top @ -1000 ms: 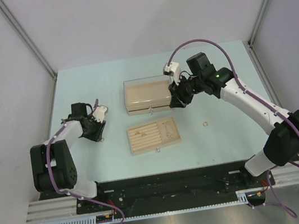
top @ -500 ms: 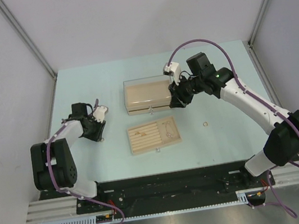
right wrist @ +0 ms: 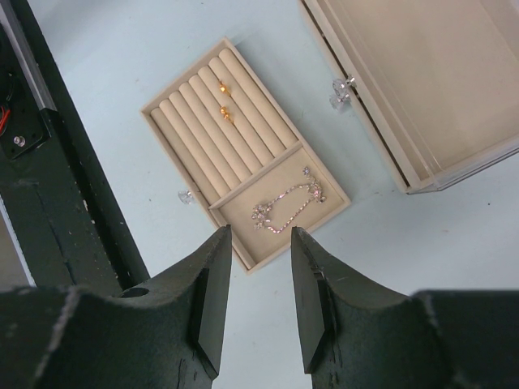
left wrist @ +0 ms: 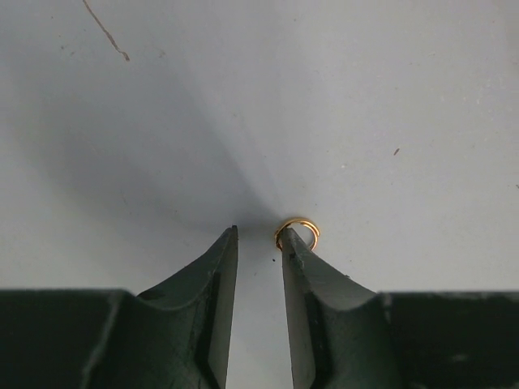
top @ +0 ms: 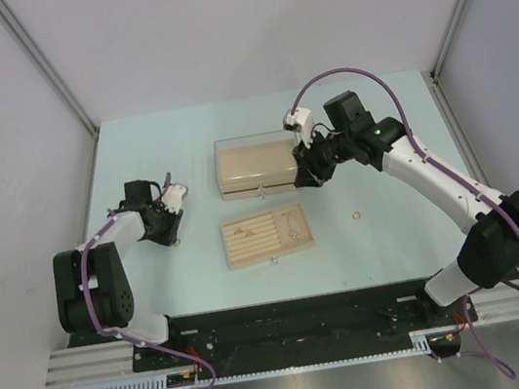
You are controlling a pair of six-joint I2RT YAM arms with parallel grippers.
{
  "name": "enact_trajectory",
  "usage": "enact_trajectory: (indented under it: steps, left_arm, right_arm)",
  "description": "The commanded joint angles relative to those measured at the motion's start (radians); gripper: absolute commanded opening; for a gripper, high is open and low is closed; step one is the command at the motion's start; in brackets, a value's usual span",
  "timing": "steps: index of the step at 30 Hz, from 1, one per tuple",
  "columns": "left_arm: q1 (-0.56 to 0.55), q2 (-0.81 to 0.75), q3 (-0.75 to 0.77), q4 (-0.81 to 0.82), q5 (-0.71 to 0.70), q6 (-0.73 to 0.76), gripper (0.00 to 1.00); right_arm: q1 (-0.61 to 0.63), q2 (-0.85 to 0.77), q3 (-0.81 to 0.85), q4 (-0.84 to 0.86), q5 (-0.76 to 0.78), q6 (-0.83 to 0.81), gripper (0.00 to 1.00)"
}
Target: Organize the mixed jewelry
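Observation:
Of the mixed jewelry, one small gold ring (left wrist: 298,230) lies on the table against the tip of my left gripper's right finger (left wrist: 304,271), with one edge inside the gap. The left gripper (left wrist: 258,233) (top: 171,234) is low over the table, its jaws narrowly open with the ring's edge between them. Two gold pieces (right wrist: 220,91) sit in the slots of the beige tray (right wrist: 174,101) (top: 250,257), and a silvery chain (right wrist: 285,207) lies in its flat compartment. Another gold ring (top: 355,212) lies on the table right of the tray. My right gripper (right wrist: 260,230) (top: 308,177) hangs open above the tray.
A beige box (top: 255,164) (right wrist: 422,89) with clear walls and a small knob (right wrist: 341,87) stands behind the tray, next to the right gripper. The tray's own knob (right wrist: 186,195) points to the near edge. The dark base rail (right wrist: 57,186) runs along the table's front.
The left gripper's jaws have narrowed a little around the ring's edge. Neither arm has visibly shifted, and the right gripper keeps the same opening.

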Motion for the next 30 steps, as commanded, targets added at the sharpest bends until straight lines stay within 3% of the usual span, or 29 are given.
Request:
enact_trajectory:
  steps: [1, 8, 14, 30]
  left_arm:
    - [0.006, -0.001, -0.049, -0.001, 0.007, 0.003, 0.31]
    - [0.005, -0.006, -0.069, -0.007, 0.002, 0.017, 0.20]
    - [-0.001, 0.031, -0.039, -0.024, 0.022, 0.026, 0.00]
    - [-0.037, -0.128, 0.064, -0.082, 0.176, 0.003, 0.00]
  right_arm:
    - [-0.001, 0.007, -0.002, 0.010, -0.004, -0.004, 0.40]
    - [-0.002, 0.011, -0.002, 0.017, -0.009, -0.001, 0.40]
    - [-0.001, 0.005, -0.002, 0.015, -0.004, 0.000, 0.41]
    - [0.001, 0.008, 0.001, 0.044, -0.021, 0.022, 0.42]
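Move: The gold ring lies just off the left fingertips, about 2 cm to their right, level fore and aft, and 1 cm below. The middle of the tray with the padded rolls is some 23 cm right of that hand and about 2 cm nearer the base; the clear-fronted case is about 23 cm right and 16 cm ahead. From the idle right hand the ring is roughly 32 cm to the left, about level fore and aft, and 22 cm lower. The left fingertips pinch the near-side rim of the gold ring: the half-open fingers close fully low at the table while the hand eases half a centimetre to the right. Keeping the pinch, the left hand then carries on right towards the tray, about 2 cm in all, and begins to rise, roughly 1 cm by the end. ##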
